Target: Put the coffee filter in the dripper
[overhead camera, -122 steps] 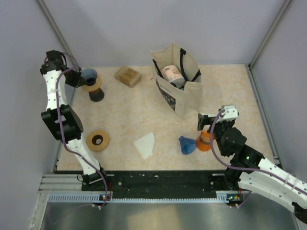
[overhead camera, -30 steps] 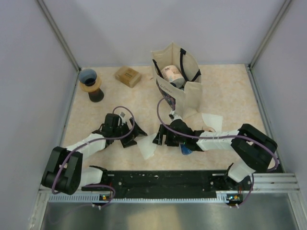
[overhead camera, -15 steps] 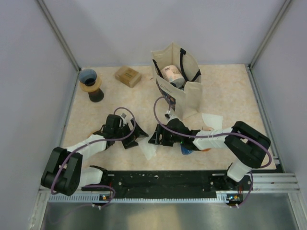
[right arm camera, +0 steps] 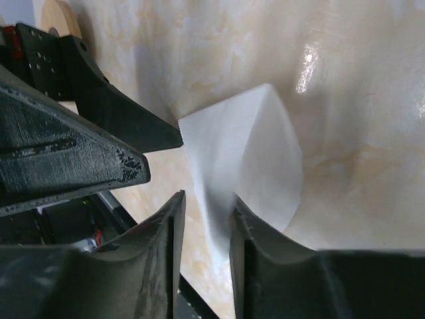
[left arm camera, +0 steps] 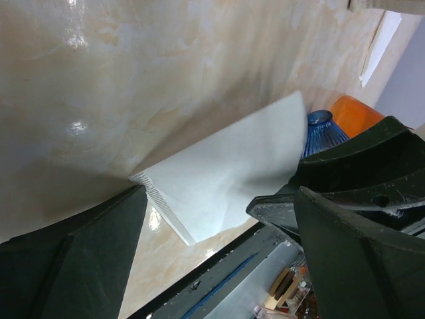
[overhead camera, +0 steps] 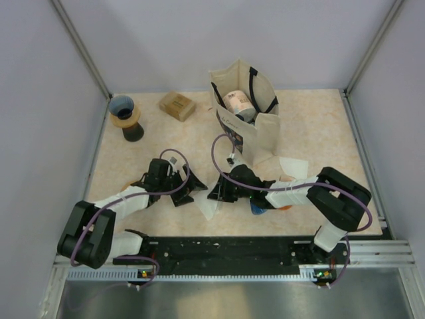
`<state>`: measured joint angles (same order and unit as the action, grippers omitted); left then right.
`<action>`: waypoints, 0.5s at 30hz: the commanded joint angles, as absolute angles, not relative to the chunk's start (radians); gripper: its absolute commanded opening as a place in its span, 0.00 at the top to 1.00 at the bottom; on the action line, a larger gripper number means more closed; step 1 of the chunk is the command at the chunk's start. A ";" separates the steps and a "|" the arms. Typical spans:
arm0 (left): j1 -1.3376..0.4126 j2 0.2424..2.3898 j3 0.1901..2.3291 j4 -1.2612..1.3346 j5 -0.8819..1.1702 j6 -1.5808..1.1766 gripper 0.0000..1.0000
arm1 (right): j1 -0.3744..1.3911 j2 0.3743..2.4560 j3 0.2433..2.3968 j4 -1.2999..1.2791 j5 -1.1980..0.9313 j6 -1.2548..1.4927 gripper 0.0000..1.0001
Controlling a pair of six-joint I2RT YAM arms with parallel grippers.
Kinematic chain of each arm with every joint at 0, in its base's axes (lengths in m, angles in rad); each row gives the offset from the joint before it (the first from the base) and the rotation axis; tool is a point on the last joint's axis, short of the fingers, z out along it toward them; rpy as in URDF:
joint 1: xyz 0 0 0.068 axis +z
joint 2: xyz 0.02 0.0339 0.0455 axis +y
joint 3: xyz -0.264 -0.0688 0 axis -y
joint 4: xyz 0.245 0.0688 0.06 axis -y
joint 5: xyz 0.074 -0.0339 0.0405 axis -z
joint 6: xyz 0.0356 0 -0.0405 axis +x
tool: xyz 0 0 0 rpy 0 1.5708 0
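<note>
The white coffee filter (overhead camera: 210, 208) lies on the table near the front edge, between my two grippers. My left gripper (overhead camera: 188, 189) is open wide at its left side; in the left wrist view one fingertip (left arm camera: 136, 194) touches the filter (left arm camera: 226, 166) at its ribbed corner. From the right, my right gripper (overhead camera: 216, 193) stands at it. In the right wrist view the filter (right arm camera: 259, 146) is buckled upward and its raised fold runs between the narrowly parted fingers of that gripper (right arm camera: 207, 199), touching only one finger. The grey-blue dripper (overhead camera: 122, 106) sits on a wooden collar on a black cup, back left.
A blue cone (overhead camera: 256, 207) and an orange piece (left arm camera: 352, 113) lie under the right forearm. A canvas bag (overhead camera: 247, 113) with a roll inside stands at the back centre. A brown block (overhead camera: 176, 105) is to the left of the bag.
The right jaws have narrowed around the filter, which has buckled up between the two grippers. The right gripper has edged left; the left gripper has moved to the filter and opened.
</note>
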<state>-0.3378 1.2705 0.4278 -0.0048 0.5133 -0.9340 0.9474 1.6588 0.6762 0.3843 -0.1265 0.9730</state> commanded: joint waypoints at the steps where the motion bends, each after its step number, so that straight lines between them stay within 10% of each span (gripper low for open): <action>1: -0.351 1.298 0.396 -0.034 0.482 -0.925 0.01 | 0.962 1.663 0.689 0.448 -0.115 0.956 0.80; 4: -0.351 1.269 0.405 -0.054 0.486 -0.920 0.01 | 0.962 1.634 0.718 0.393 -0.117 0.850 1.00; 15: -0.350 0.938 0.610 -0.432 0.292 -0.813 0.01 | 0.983 1.333 0.784 0.095 -0.308 -0.189 1.00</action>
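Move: The coffee filter lies flat on the table with its far right edge between the right hand's half-open fingers; its middle is about 3 cm back and 2 cm left of that hand, roughly 1 cm lower. From the right hand, the blue dripper stands some 15 cm right and 3 cm back, and the orange glass about 24 cm right, level with the hand. From the wide-open left hand, the filter's middle is about 5 cm right and 3 cm back, also 1 cm lower. Staying low at first, the right hand shuts its half-open fingers and pinches the filter's edge, then rises about 5 cm with a slight drift to the right, rolling some 35 degrees about the line of its fingers, counter-clockwise seen from behind the hand. The left hand, fingers still wide open at the filter's left corner, draws away up about 3 cm and 2 cm to the left. ##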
